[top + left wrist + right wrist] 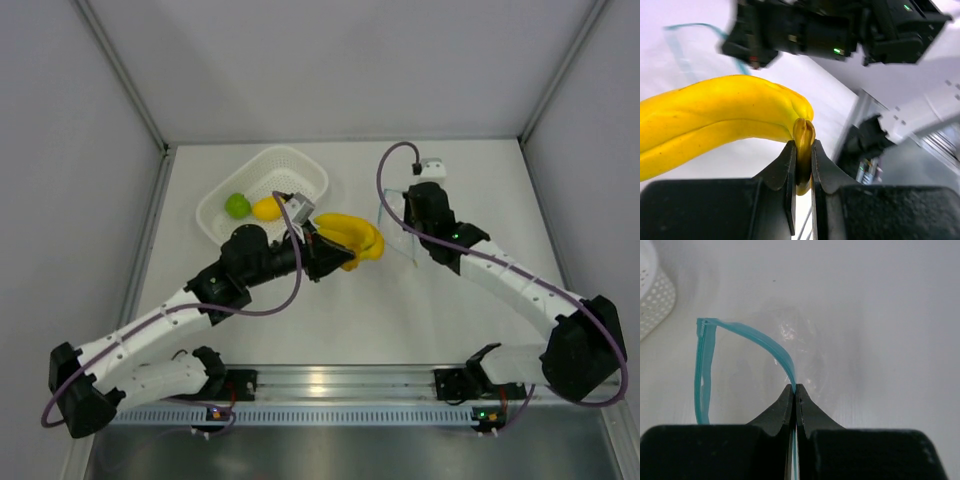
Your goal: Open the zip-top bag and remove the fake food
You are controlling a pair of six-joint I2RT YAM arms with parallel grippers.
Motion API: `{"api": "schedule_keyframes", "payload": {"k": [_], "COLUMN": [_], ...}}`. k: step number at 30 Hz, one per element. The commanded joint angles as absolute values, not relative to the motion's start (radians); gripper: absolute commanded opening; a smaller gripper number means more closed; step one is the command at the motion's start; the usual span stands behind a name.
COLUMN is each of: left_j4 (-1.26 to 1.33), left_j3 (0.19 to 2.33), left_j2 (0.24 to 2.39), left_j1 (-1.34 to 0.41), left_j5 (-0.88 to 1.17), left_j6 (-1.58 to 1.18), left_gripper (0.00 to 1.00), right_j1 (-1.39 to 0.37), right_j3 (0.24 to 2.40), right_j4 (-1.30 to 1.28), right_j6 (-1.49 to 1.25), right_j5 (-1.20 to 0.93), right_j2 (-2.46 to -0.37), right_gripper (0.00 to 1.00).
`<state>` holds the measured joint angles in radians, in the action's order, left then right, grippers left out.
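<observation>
My left gripper is shut on the stem end of the yellow banana bunch and holds it above the table, right of the basket. The green ball-like fruit and the yellow-orange oval fruit lie in the white basket. My right gripper is shut on the light blue zip strip of the clear zip-top bag. The bag's mouth gapes open in a loop, and the bag hangs down to the table with nothing showing inside.
The white perforated basket stands at the back left of the table, close to the left wall. The right arm's black links are to the right of the banana bunch. An aluminium rail runs along the near edge.
</observation>
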<state>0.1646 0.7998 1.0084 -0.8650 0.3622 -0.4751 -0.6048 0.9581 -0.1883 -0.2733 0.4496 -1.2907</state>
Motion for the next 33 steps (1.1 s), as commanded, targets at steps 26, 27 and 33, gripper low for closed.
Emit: {"api": "schedule_keyframes", "payload": {"k": [26, 27, 33], "left_j4": [-0.370, -0.367, -0.342], "left_j3": [1.270, 1.269, 1.262], "left_j2": [1.598, 1.603, 1.600], "left_j1": [-0.275, -0.276, -0.278], "left_j5": [-0.206, -0.192, -0.101], "left_j6": [-0.693, -0.699, -0.715], "left_gripper": [0.00, 0.00, 0.00], "right_j1": [-0.483, -0.483, -0.485], "right_j3": [0.986, 0.986, 1.003], "right_j4": [-0.302, -0.302, -0.307], "right_j6": [-0.267, -0.267, -0.275], "right_j5": [0.394, 0.394, 0.387], "right_j2": [-1.155, -1.161, -1.218], "right_gripper": [0.00, 0.00, 0.00]}}
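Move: My left hand already holds the bananas by the stem, fingers pointing right. The white basket's middle lies about 35 cm ahead of it, 25 cm to its left and 26 cm below. In the basket, the yellow mango is roughly 33 cm ahead and 23 cm left of that hand, the green fruit 34 cm ahead and 31 cm left, both 26 cm down. From my right hand, pinching the bag, the basket is some 17 cm ahead, 38 cm left and 15 cm below. I swing the bananas away from the bag with my left hand, about 25 cm forward and 20 cm left, rising a touch before sinking to some 16 cm lower over the basket's near side. My wrist turns counter-clockwise some 65 degrees and tips the fingers forward and down; they keep the stem pinched. My right hand draws the bag's zip edge about 5 cm right and slightly up. ##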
